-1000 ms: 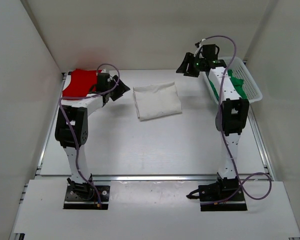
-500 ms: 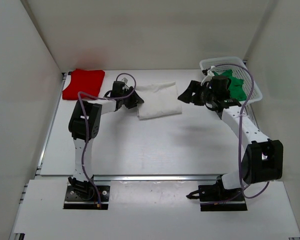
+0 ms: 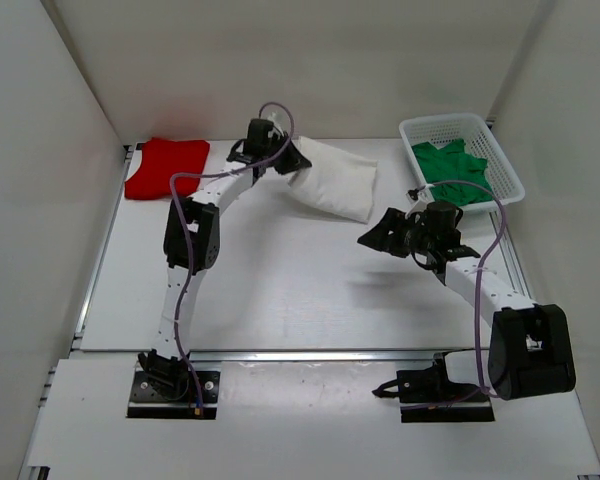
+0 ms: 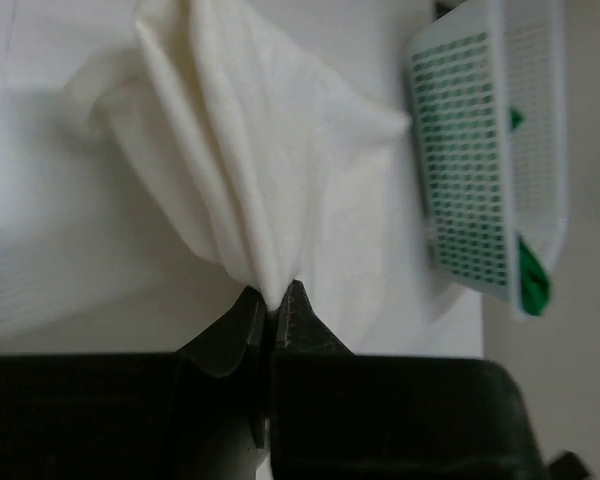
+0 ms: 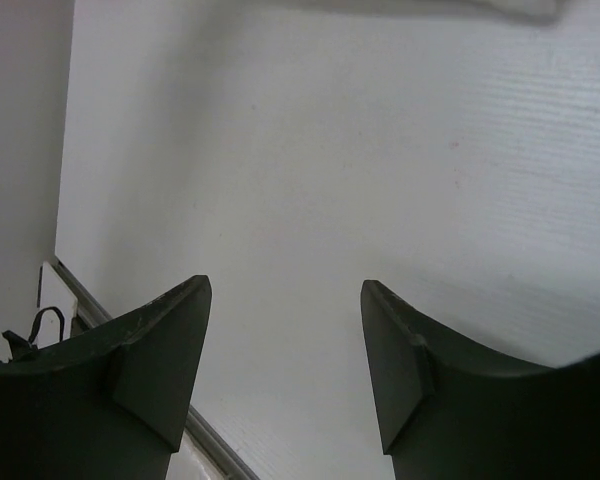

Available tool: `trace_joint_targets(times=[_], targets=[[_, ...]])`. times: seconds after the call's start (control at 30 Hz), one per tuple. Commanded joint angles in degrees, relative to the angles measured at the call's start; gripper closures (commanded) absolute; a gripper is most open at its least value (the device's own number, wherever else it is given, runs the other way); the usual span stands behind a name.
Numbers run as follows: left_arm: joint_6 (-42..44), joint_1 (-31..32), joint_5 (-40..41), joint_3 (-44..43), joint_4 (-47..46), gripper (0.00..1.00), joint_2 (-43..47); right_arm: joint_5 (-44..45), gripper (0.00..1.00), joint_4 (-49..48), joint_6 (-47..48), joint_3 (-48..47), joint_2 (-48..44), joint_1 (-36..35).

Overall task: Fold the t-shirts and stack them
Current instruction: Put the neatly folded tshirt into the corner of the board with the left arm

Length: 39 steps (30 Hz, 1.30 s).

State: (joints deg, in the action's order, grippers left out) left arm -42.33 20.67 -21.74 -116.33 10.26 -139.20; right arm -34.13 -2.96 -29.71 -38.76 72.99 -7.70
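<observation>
The folded white t-shirt [image 3: 335,186] hangs bunched from my left gripper [image 3: 298,160], lifted off the table at the back centre. In the left wrist view the left gripper [image 4: 274,296] is shut on a pinched edge of the white t-shirt [image 4: 270,170], which drapes away from the tips. The red t-shirt [image 3: 167,166] lies folded at the back left. The green t-shirt [image 3: 454,164] sits in the white mesh basket [image 3: 505,175]. My right gripper [image 3: 372,238] hovers open over bare table right of centre, and the right gripper [image 5: 286,290] has nothing between its fingers.
The basket [image 4: 485,150] stands at the back right, close to the hanging white cloth. White walls enclose the table on three sides. A metal rail [image 3: 310,353] runs along the near edge of the table.
My left gripper closed on the white t-shirt's left edge and lifted it up and back. The right arm swung away from the basket and down toward the table's middle, jaws wide.
</observation>
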Motion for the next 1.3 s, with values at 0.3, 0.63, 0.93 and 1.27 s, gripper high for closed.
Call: trace_joint_targets(times=[0.3, 0.63, 0.93, 1.27], targets=[[1.82, -29.51, 3.87, 16.78, -7.6, 0.95, 27.65, -4.72, 0.4, -5.91, -0.96, 4.93, -2.51, 0.59], [-20.42, -42.99, 0.02, 56.36, -30.9, 0.01, 35.56, -5.86, 0.38, -6.09, -1.22, 5.19, -2.06, -4.07], [-23.59, -40.89, 9.61, 71.67, -30.21, 0.01, 52.08, -1.39, 0.38, -3.99, -1.05, 4.41, -5.4, -3.28], [-5.75, -0.93, 17.0, 65.88, -21.16, 0.02, 59.83, 18.47, 1.0, 11.56, 7.3, -25.12, 7.93, 9.52]])
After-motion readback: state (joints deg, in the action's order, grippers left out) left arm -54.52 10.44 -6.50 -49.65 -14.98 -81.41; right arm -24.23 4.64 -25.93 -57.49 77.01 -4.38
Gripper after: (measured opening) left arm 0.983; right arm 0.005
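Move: The left hand still holds the white t-shirt by its left end, its middle some 9 cm to the right and 3 cm back. The folded red t-shirt in the board's corner lies level with the left hand, about 35 cm to its left and 8 cm lower; the basket stands some 41 cm to its right, about level. From the right hand, the red t-shirt lies roughly 23 cm ahead and 50 cm left. Left arm swings the white t-shirt some 45 cm left over the red, opens, retreats rightward; right gripper shuts. ##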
